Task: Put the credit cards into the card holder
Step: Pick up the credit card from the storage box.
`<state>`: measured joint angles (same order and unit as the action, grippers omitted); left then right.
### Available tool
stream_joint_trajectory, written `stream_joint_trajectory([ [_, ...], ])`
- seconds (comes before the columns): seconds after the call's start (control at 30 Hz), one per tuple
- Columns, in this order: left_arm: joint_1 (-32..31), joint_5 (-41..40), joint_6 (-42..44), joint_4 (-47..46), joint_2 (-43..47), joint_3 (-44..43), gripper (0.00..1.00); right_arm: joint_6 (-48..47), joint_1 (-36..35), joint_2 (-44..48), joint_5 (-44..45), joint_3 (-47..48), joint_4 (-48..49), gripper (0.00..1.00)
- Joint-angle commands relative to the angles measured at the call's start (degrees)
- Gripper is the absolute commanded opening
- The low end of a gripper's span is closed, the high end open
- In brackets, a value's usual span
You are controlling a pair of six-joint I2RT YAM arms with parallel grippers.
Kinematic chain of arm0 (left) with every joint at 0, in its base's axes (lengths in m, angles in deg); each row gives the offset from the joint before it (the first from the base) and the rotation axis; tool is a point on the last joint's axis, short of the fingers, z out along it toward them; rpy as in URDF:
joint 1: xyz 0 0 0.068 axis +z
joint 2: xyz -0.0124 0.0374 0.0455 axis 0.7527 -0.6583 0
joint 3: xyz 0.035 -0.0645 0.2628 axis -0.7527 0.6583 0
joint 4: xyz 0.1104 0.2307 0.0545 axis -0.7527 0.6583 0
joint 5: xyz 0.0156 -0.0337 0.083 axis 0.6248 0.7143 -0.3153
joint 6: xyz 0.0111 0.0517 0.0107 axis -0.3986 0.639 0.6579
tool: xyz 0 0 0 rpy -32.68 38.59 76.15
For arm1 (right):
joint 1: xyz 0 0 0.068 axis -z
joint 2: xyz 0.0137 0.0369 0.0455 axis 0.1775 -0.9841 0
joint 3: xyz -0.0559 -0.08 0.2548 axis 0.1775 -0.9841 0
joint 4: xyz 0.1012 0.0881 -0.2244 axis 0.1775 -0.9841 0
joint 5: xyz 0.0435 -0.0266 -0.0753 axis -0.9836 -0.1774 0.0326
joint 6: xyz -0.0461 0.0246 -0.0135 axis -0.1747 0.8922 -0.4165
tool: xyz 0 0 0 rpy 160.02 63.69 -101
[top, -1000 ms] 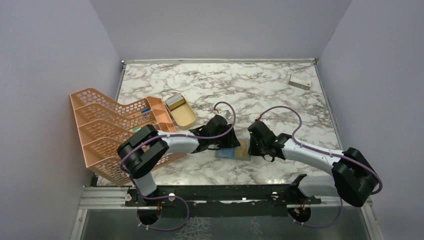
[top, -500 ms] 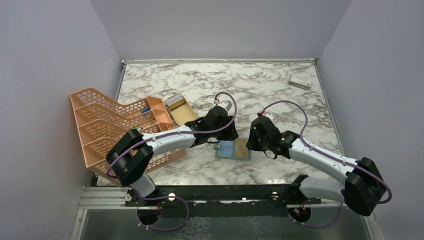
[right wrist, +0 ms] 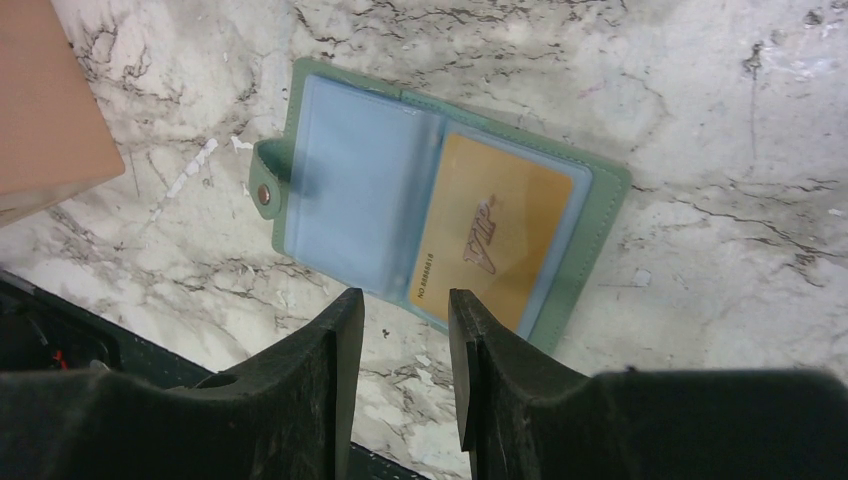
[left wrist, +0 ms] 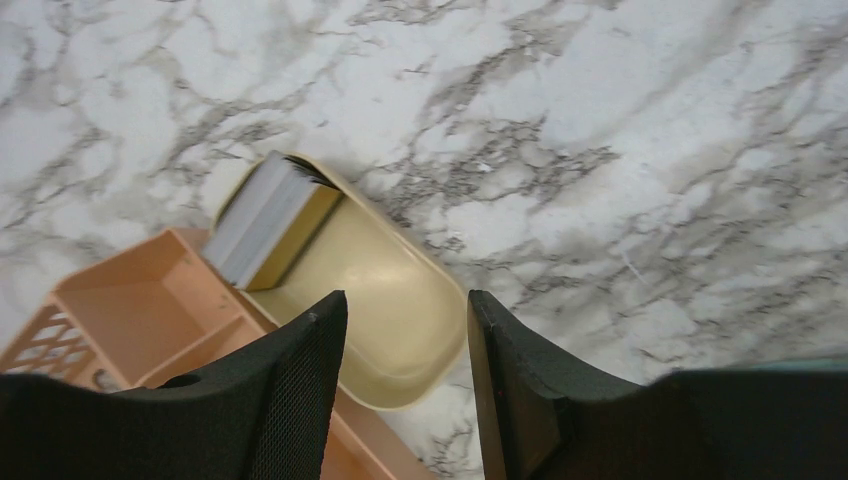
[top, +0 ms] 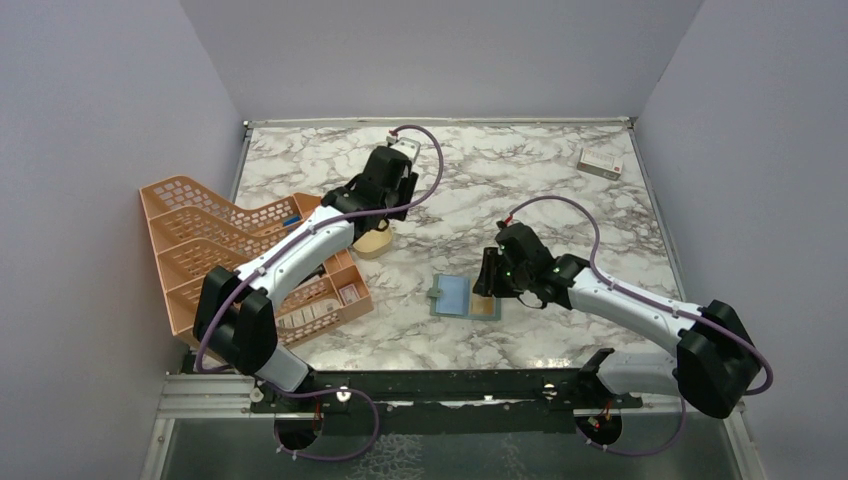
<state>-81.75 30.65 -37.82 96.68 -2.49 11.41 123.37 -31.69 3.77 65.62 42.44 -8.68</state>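
The card holder (right wrist: 350,170) lies open on the marble, pale blue inner faces up, its snap tab on the left. A tan-orange credit card (right wrist: 495,235) sits in its right pocket. My right gripper (right wrist: 405,300) hovers at the holder's near edge, open and empty; from above it (top: 487,273) stands by the right side of the holder (top: 455,296). My left gripper (left wrist: 405,310) is open and empty over the gold tin (left wrist: 390,300). A stack of cards (left wrist: 265,215) leans at the tin's far end. From above, the left gripper (top: 372,212) covers most of the tin (top: 378,243).
An orange mesh rack (top: 215,250) stands at the left, touching the tin's side. A white box with a red mark (top: 600,162) lies at the far right corner. Grey walls close the table on three sides.
My left arm swung away from the card holder, up and left to the gold tin. The right gripper rose and moved slightly left. Both grippers opened wider.
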Motion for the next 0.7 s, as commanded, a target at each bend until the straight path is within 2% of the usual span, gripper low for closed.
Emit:
stream_joint_trajectory([
  [0.0,4.18,-8.06,10.91,3.36,-3.43,-3.66,0.51,0.32,-0.52,-1.86,-3.19,2.47,3.16,0.38],
  [0.27,8.56,-11.79,18.59,2.86,-15.04,-9.23,0.50,0.70,-0.89,-1.17,-3.78,0.88,4.51,0.38],
  [0.53,9.72,-9.18,23.61,-1.76,-19.03,-7.96,0.47,1.11,-0.84,0.47,-2.86,0.08,3.53,0.38],
  [0.67,9.78,-10.85,25.21,-2.48,-20.31,-7.44,0.48,1.50,-0.89,1.26,-2.97,-0.34,3.68,0.38],
])
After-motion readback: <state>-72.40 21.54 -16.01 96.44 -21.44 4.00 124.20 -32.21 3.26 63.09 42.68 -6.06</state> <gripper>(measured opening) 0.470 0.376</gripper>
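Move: The left hand is empty and half open. The row of credit cards stands about 10 cm ahead of it, 11 cm to its left and 14 cm below. The storage box holding them has its middle 5 cm ahead, 8 cm left and 16 cm below; the orange rack's middle is some 32 cm left and 6 cm back. The card holder is roughly 17 cm back and 16 cm right. From the right hand the credit cards lie some 27 cm ahead and 30 cm left. The left hand swings left about 9 cm and forward some 7 cm towards the credit cards at the far end of the storage box, first nearly level, then sinking about 7.5 cm and easing almost to a stop just short of them. On the way its wrist rolls some 25 degrees, left side rising, so that the fingers point forward and down at the row of cards, staying about half open and not yet touching. ##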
